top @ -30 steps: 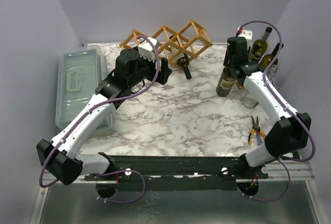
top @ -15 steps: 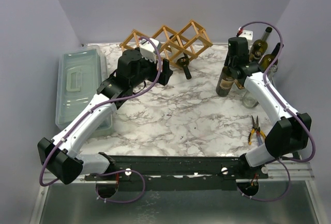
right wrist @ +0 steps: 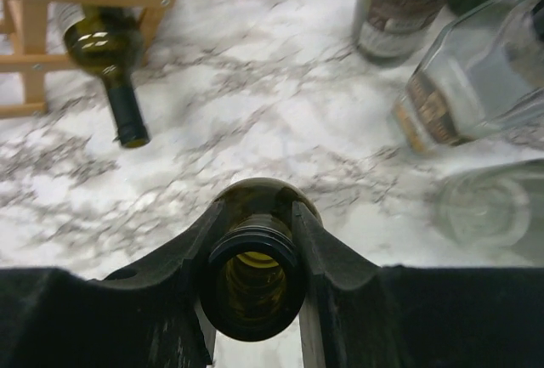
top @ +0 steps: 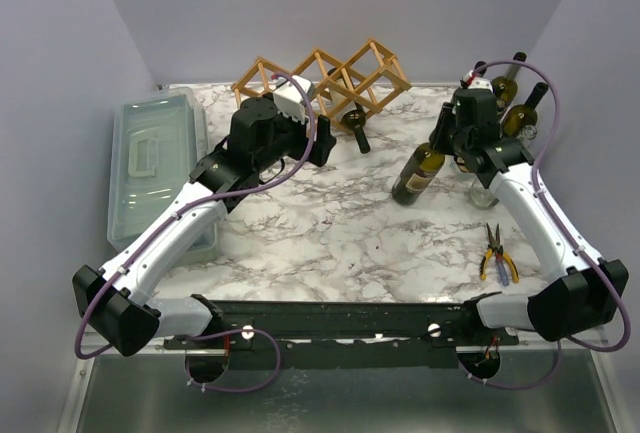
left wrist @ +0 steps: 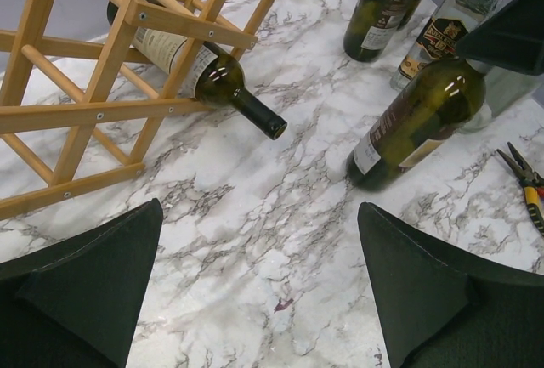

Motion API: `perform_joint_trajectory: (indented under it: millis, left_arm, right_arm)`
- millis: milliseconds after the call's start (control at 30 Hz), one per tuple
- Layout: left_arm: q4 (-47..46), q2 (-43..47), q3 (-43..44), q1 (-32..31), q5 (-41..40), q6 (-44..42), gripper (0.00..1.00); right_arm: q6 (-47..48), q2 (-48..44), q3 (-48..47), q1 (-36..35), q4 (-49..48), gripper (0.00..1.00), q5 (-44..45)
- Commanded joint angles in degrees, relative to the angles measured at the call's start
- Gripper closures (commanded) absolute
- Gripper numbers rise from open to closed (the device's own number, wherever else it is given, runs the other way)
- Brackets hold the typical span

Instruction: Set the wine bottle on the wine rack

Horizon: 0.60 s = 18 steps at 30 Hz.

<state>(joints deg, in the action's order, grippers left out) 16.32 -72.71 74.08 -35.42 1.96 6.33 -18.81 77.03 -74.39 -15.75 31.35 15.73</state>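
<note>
A dark green wine bottle (top: 416, 172) with a pale label leans to the right, its base on or just above the marble. My right gripper (top: 446, 137) is shut on its neck; the right wrist view looks down the open mouth of the bottle (right wrist: 252, 287) between the right gripper's (right wrist: 255, 215) fingers. The left wrist view has the same bottle (left wrist: 416, 121) at the right. The wooden wine rack (top: 320, 78) stands at the back, and another bottle (top: 352, 123) lies in a lower cell. My left gripper (top: 322, 139) hovers open in front of the rack (left wrist: 85, 113).
A grey-green lidded box (top: 155, 168) lies along the left edge. Several upright bottles (top: 505, 83) stand at the back right, with a clear glass bottle (top: 483, 191) nearer. Yellow-handled pliers (top: 495, 253) lie near the right arm.
My right gripper has shut on the bottle's neck and tipped the bottle over to the right, its base sliding left. The right arm has swung outward. The left arm has barely moved.
</note>
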Motion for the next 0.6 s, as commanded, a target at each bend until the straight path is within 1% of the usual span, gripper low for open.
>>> perform_joint_trajectory:
  millis: [0, 67, 133, 267, 467, 567]
  left_arm:
    - [-0.93, 0.29, -0.78, -1.18, -1.51, -0.49, 0.01]
    - [-0.93, 0.40, -0.87, -1.70, -1.52, -0.71, 0.01]
    - [-0.94, 0.40, -0.94, -2.00, -3.46, -0.75, 0.01]
    - [-1.02, 0.37, -1.19, -2.83, -5.62, -1.15, 0.01]
    - [-1.72, 0.94, -2.09, -3.95, -8.81, -2.13, 0.01]
    - [-1.84, 1.20, -2.14, -4.12, -8.48, -2.26, 0.01]
  right_arm:
    - [-6.17, -6.19, 2.60, -0.05, -0.97, 0.99, -10.89]
    - [-9.26, -7.48, 4.14, -0.07, -2.48, 0.99, -15.27]
    - [-12.58, -7.73, 5.21, -0.06, -3.92, 0.99, -21.08]
    - [-19.19, -7.89, 7.97, -0.07, -9.30, 0.99, -28.64]
    - [-28.45, -8.22, 12.32, -0.07, -17.42, 0.99, -35.34]
    - [-32.25, -8.00, 14.18, -0.07, -20.97, 0.99, -38.30]
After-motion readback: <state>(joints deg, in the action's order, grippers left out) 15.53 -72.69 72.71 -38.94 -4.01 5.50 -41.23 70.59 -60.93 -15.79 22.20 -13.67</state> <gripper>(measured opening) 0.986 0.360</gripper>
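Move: The wine bottle hangs by its neck from the right fingers, leaning a little, its middle about 11 cm below and 3 cm left, 1 cm back. From that hand the wine rack's middle is some 22 cm ahead, 28 cm left and 13 cm lower; the racked bottle is 20 cm ahead, 22 cm left, 17 cm lower; the glass jar 3 cm ahead, 15 cm right. From the open left hand the wine bottle is about 4 cm ahead, 25 cm right, 19 cm lower. The wine bottle is carried left and tipped over, its bottom end swinging across in front of the open left gripper: the right hand keeps its pinch on the neck, travels about 9 cm left and 5 cm back, sinking slightly, and rolls its left side up some 35 degrees while turning a little counter-clockwise. ##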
